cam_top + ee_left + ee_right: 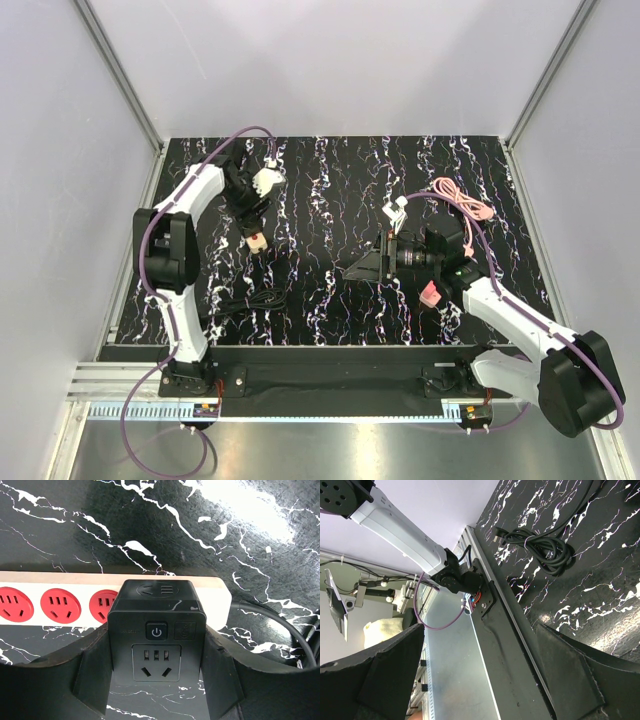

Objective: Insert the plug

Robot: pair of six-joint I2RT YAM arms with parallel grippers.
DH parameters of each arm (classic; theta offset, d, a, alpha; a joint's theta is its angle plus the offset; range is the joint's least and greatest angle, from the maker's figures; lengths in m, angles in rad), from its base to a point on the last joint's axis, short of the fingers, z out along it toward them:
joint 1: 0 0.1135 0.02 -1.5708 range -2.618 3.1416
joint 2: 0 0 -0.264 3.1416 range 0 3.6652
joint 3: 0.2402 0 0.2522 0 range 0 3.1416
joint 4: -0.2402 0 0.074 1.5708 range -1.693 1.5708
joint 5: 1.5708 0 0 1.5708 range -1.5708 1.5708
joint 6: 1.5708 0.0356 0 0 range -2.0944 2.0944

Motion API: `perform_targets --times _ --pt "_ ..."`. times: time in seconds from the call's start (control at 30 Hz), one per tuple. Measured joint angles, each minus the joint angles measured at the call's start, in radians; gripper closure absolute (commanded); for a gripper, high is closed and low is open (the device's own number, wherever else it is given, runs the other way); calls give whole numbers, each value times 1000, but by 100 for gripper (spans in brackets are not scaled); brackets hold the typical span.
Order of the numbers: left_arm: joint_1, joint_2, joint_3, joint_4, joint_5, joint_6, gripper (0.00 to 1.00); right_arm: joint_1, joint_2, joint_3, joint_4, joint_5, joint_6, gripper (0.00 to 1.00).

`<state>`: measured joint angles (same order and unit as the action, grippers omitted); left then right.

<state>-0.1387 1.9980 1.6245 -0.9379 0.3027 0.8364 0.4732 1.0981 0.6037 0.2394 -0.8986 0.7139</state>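
Observation:
A black smart plug (157,630), with a power button and its own socket on the face, sits between the fingers of my left gripper (157,672), which is shut on its two sides. The plug stands over the right end of a white power strip (45,582) with red sockets and covers one socket. I cannot tell how deep it sits. In the top view my left gripper (250,212) points down at the back left, and only the strip's end (257,240) shows below it. My right gripper (362,268) (480,630) hangs open and empty at mid-table, pointing left.
A coiled black cord (245,300) (540,545) lies at the front left, and a cord (280,625) leaves the strip's right end. A pink cable (465,200) lies at the back right. White walls enclose the black marbled table (330,180).

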Motion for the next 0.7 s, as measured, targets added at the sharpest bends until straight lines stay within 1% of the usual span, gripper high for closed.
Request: perform_targets --times 0.07,0.1,0.13,0.2,0.23,0.27,0.3,0.43,0.7 --pt "0 -5 -5 6 0 -1 73 0 0 0 0 0 0 0" --pt "0 -9 -8 12 0 -3 58 0 0 0 0 1 0 0" --pt "0 -15 -15 19 0 -3 50 0 0 0 0 1 1 0" --pt "0 -22 -22 27 0 -5 42 0 0 0 -2 1 1 0" --pt "0 -24 -24 28 -2 -6 31 0 0 0 -2 3 2 0" --pt "0 -25 -24 29 -3 -6 25 0 -1 0 -2 6 2 0" --pt "-1 -26 -26 32 -14 -7 2 0 -2 0 -3 10 2 0" --pt "0 -14 -67 21 -64 -19 1 0 -16 0 -20 28 1 0" --pt "2 -50 -70 31 -71 -64 1 0 -60 37 -123 79 -18 0"
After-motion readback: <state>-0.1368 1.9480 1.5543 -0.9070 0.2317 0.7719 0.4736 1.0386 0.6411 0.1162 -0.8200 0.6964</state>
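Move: The left fingers hold the black cube plug upright over the power strip's near-end socket, which lies straight under the hand, roughly 4 cm below. The strip's next red socket is about 4 cm ahead of the hand, also 4 cm down, and the black cable coil some 15 cm back and 1 cm to the right, on the table. From the right hand, the near-end socket is about 7 cm ahead, 23 cm left and 18 cm below. The left fingers open off the plug; the hand shifts some 1.5 cm left and back, dipping, then rising. ##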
